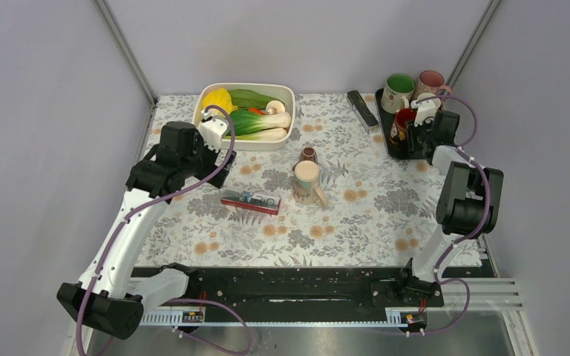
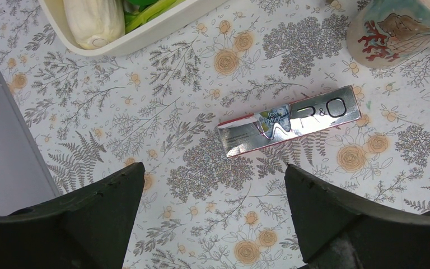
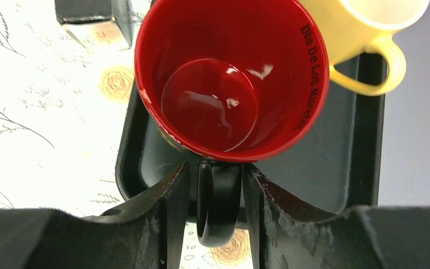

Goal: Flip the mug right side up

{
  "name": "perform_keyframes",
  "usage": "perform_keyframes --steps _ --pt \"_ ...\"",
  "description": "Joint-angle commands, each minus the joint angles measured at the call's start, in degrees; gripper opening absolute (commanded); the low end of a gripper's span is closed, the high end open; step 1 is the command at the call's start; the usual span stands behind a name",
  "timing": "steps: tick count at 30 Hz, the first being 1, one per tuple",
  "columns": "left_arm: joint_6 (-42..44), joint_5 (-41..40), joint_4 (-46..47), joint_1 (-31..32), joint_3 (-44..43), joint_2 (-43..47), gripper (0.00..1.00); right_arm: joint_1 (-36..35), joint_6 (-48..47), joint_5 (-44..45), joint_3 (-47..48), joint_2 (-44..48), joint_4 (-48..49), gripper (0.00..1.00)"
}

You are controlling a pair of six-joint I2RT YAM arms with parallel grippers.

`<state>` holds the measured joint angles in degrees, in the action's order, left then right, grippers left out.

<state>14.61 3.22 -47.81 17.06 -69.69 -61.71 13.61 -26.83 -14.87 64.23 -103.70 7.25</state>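
Note:
The red mug [image 3: 229, 84] with a black handle [image 3: 218, 207] stands mouth up on the black tray [image 3: 325, 162] at the back right of the table; in the top view the mug [image 1: 403, 122] shows partly under my arm. My right gripper [image 3: 217, 171] straddles the handle with a narrow gap on each side, so it is open and not clamping. My left gripper [image 2: 214, 168] hangs wide open over the tablecloth near a silver toothpaste box [image 2: 291, 120], holding nothing.
Three more mugs, green-lined [image 1: 397, 90], pink-lined [image 1: 430, 81] and yellow, stand on the tray [image 1: 386, 141]. A patterned mug [image 1: 308, 182] and a small dark cup [image 1: 309, 154] sit mid-table. A white dish [image 1: 286, 93] of vegetables is at the back; a black box [image 1: 361, 106] lies beside the tray.

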Motion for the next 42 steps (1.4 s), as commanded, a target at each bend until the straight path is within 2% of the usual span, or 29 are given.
perform_keyframes --steps 1,8,13,16,17,18,22,26,28,31,33,36,38,42 --pt "0.51 0.07 2.78 -0.47 -1.32 0.55 0.99 -2.44 -1.56 -1.75 5.62 -1.85 -3.27 0.47" --pt "0.34 1.41 2.84 -0.56 -0.49 -0.02 0.99 -3.87 1.95 3.61 13.45 -7.69 -6.86 0.49" --pt "0.48 2.73 2.68 -0.62 -0.39 -0.49 0.99 -3.85 3.54 6.16 15.51 -5.89 -10.70 0.62" --pt "0.97 5.45 1.93 -0.61 -0.58 -1.06 0.99 -3.92 4.44 7.79 14.09 -1.63 -10.93 0.78" --pt "1.03 6.08 1.58 -0.55 -0.81 -1.38 0.99 -3.86 5.11 8.26 13.58 0.04 -10.96 0.92" --pt "0.96 6.67 1.39 -0.61 -1.00 -1.51 0.99 -3.85 5.83 8.92 13.03 1.98 -10.99 0.99" --pt "0.73 10.35 0.58 -0.56 -2.26 -1.78 0.99 -4.82 10.35 12.18 11.66 10.04 -13.31 0.99" --pt "-0.02 11.58 -0.26 -0.58 -3.59 -3.50 0.99 -11.86 10.50 13.26 9.10 19.21 -18.54 0.99" --pt "-0.63 12.66 -1.06 -0.58 -4.41 -4.56 0.99 -17.24 11.40 7.97 7.30 24.03 -22.58 0.99" --pt "-1.43 14.79 -1.47 -0.62 -4.94 -5.08 0.99 -23.47 16.24 -4.75 1.06 29.39 -22.53 1.00" --pt "-1.88 15.68 -1.71 -0.54 -5.10 -5.10 0.99 -29.01 16.53 -8.12 -3.31 31.74 -23.00 1.00" --pt "-2.04 16.49 -1.86 -0.59 -4.90 -4.48 0.99 -38.00 15.69 -4.70 -7.97 33.14 -26.42 0.99" --pt "-2.13 16.75 -1.76 -0.56 -4.59 -3.78 0.99 -42.78 16.09 0.91 -10.79 34.16 -28.39 0.99" --pt "-2.32 17.40 -1.54 -0.58 -3.85 -2.59 0.99 -48.36 19.61 6.11 -18.27 35.35 -24.58 1.00"
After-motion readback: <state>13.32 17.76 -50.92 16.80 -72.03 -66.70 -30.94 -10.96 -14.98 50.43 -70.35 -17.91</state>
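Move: The last upside-down mug, teal with a pale base, lies about 35 cm to the right hand's left and 14 cm back, its middle roughly level in height. The small brown cup is some 9 cm beyond that mug; from this hand, the red mug whose black handle sits between the fingers is about 7 cm ahead and 2 cm left, the yellow mug 12 cm ahead and 6 cm right. The upside-down mug is roughly 26 cm right of the left hand, 6 cm ahead and 16 cm below. The right hand first nudges the red mug about 3 cm farther onto the tray by its handle, then spreads its half-open fingers wide, frees the handle and lifts steeply by some 20 cm before swinging left and back and sinking towards the upside-down mug, the wrist turning about 35 degrees counter-clockwise so the open fingers face that mug's handle side. Late on, the empty, open left hand eases about 4 cm right towards the same mug and tips slightly down. ##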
